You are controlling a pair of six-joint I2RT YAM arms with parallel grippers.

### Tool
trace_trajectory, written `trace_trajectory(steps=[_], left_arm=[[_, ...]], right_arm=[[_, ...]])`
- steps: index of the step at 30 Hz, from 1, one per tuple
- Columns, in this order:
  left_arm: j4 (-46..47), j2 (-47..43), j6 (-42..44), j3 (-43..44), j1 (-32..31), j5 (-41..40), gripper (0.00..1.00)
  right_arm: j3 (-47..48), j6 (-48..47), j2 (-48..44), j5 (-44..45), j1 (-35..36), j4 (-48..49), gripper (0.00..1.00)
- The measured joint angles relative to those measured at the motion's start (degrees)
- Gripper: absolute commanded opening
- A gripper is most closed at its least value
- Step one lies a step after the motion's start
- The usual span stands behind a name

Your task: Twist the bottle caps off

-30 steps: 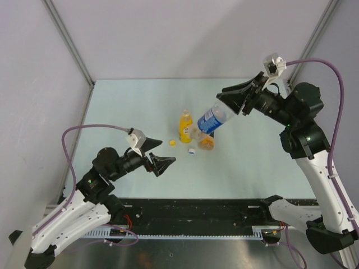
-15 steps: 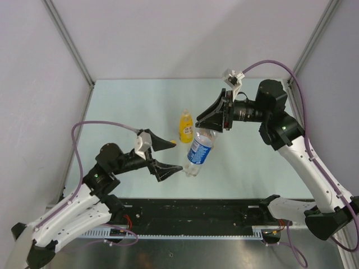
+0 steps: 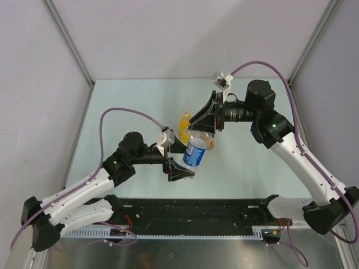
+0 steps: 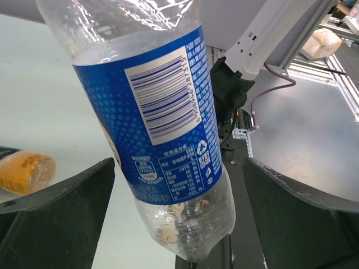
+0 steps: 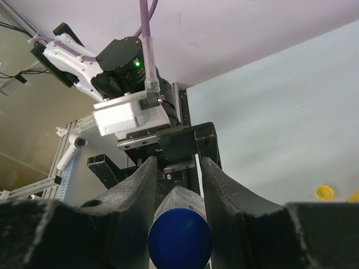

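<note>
My right gripper [image 3: 203,131] is shut on the neck end of the clear bottle [image 3: 195,153] with the blue label and holds it tilted above the table. Its blue cap [image 5: 179,242] sits on the bottle between the right gripper's [image 5: 178,175] fingers [image 5: 134,207]. My left gripper [image 3: 180,160] is open, and its jaws straddle the base of the clear bottle [image 4: 162,112] without touching it. Behind it the yellow bottle [image 3: 185,124] lies on the table. The orange bottle [image 3: 210,144] lies on the table, mostly hidden. A loose yellow cap [image 5: 324,193] lies on the table.
The pale green table [image 3: 123,106] is closed in by grey walls with metal posts. A black rail [image 3: 224,210] runs along the near edge between the arm bases. Purple cables loop above both arms.
The right arm has swung the clear bottle down and to the left. The left arm has reached to the right, so its open jaws now flank the bottle's base.
</note>
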Motion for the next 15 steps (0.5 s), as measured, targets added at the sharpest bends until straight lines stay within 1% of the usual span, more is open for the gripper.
trace_trajectory(steps=[6, 9, 11, 15], left_arm=[[0.52, 2.25, 0.42, 0.28, -0.85, 0.02, 0.99], [0.81, 3.1, 0.42, 0.28, -0.94, -0.02, 0.93], [0.98, 3.63, 0.44, 0.28, -1.05, -0.04, 0.85], [1.05, 3.89, 0.5, 0.28, -1.36, -0.11, 0.61]], right_arm=[[-0.11, 0.22, 0.13, 0.35, 0.22, 0.94, 0.0], [-0.28, 0.44, 0.13, 0.83, 0.22, 1.31, 0.0], [-0.42, 0.48, 0.11, 1.29, 0.22, 1.57, 0.0], [-0.44, 0.63, 0.09, 1.81, 0.22, 2.08, 0.0]])
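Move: The water bottle hangs from the right hand, pinched at the neck under its blue cap; its middle is about 9 cm below that hand, 4 cm back and 2 cm left. From the left hand it lies some 2 cm ahead, 2 cm right and 5 cm up. Down on the table, about 24 cm below the left hand, the orange bottle lies roughly 35 cm ahead and 9 cm right, the yellow bottle 41 cm straight ahead. Around the bottle's lower end the left fingers start to close, from wide open to about three quarters, and seem just to reach its sides. Before that the left hand sinks about 1.5 cm and eases 1 cm right, farther over the bottle. The right hand keeps its pinch at the neck and holds nearly still. ##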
